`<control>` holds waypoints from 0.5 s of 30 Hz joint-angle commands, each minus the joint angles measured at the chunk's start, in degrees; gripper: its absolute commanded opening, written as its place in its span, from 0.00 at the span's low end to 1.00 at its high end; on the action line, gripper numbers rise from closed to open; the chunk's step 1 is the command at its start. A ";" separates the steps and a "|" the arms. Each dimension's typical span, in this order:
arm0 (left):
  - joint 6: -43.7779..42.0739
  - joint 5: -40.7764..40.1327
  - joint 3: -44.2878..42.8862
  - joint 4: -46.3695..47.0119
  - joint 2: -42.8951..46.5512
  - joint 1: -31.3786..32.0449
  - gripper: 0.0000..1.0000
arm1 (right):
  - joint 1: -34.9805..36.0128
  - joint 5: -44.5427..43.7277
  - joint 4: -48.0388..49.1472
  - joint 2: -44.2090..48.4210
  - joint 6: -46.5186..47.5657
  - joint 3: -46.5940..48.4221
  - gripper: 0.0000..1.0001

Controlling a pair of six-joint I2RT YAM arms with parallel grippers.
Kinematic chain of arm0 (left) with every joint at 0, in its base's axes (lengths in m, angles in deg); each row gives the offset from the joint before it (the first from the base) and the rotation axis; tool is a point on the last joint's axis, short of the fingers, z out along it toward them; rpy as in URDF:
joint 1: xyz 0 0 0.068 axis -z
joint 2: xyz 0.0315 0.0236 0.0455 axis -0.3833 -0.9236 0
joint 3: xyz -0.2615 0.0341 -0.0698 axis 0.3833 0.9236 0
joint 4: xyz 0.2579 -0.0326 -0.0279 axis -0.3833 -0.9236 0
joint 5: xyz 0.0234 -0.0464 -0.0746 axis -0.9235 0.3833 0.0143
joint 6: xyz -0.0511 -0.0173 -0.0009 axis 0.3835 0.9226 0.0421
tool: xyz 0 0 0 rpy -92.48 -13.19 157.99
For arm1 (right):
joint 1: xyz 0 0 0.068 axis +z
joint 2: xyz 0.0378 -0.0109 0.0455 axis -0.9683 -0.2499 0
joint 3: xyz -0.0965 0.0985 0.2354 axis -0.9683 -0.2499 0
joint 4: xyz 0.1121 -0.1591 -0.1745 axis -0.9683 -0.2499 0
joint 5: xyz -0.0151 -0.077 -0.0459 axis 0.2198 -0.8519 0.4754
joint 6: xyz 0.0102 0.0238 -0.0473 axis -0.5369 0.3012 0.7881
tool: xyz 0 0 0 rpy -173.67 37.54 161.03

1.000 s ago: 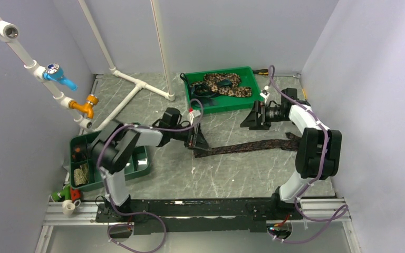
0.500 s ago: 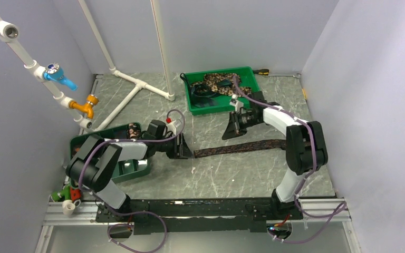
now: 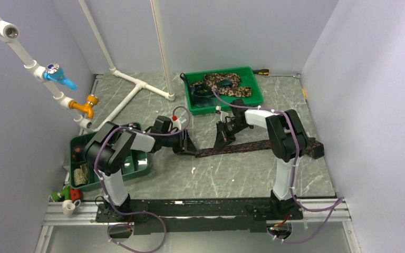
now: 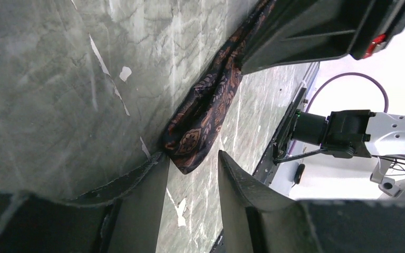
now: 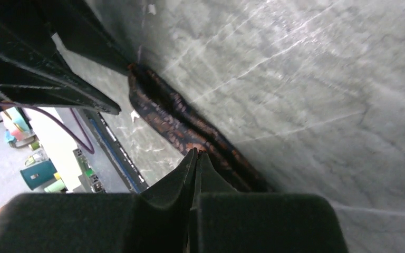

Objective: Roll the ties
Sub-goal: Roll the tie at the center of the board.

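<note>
A dark brown patterned tie (image 3: 258, 145) lies stretched flat across the table, its pointed end to the left. My left gripper (image 3: 188, 147) sits low at that end. In the left wrist view its jaws stand apart, and the tie's point (image 4: 190, 153) rests at the mouth of the gripper (image 4: 190, 158), against one fingertip. My right gripper (image 3: 221, 141) stands a little further along the tie. It (image 5: 196, 153) is shut, its tips down on the tie (image 5: 190, 129), with no fabric visible between them. A tan-and-brown mottled tie (image 3: 227, 84) lies in the back tray.
A green tray (image 3: 257, 87) stands at the back centre. Another green tray (image 3: 137, 167) with small items is at the left, beside my left arm. White pipes (image 3: 137, 87) lie on the back-left floor, and a tap pipe (image 3: 58, 74) slants along the left wall.
My right gripper has swung left from the back right, come down onto the tie and shut. My left gripper's jaws have narrowed around the tie's pointed end.
</note>
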 commanded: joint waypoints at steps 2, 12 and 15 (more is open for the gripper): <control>0.08 2.04 -1.10 2.67 -0.29 0.32 0.40 | 1.63 -3.74 1.50 -2.80 0.17 2.23 0.00; 5.00 7.82 -4.60 13.99 2.00 2.73 0.05 | 3.61 -9.91 2.26 -4.77 0.72 0.75 0.00; 7.28 8.12 -6.79 16.32 1.08 2.98 0.00 | 4.82 -10.01 2.85 -5.07 -0.04 1.57 0.00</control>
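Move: The tie's near end lies right at the left fingertips, about 1 cm to their right and 2 cm below. From the closed right fingers, the tie stretch to pin is directly beneath, about 2 cm down, with that same end about 8 cm to their left. The green tray stands some 28 cm ahead of the left hand and 11 cm right, the divided box about 30 cm to the left hand's left, roughly level with it. Close the half-open left gripper on the tie's end to pinch it. As the fingers shut, lift the end about 4 cm and carry it some 3 cm right towards the right gripper. Meanwhile lower the shut right fingertips about 2 cm onto the tie and keep them there, pressing it to the board. ##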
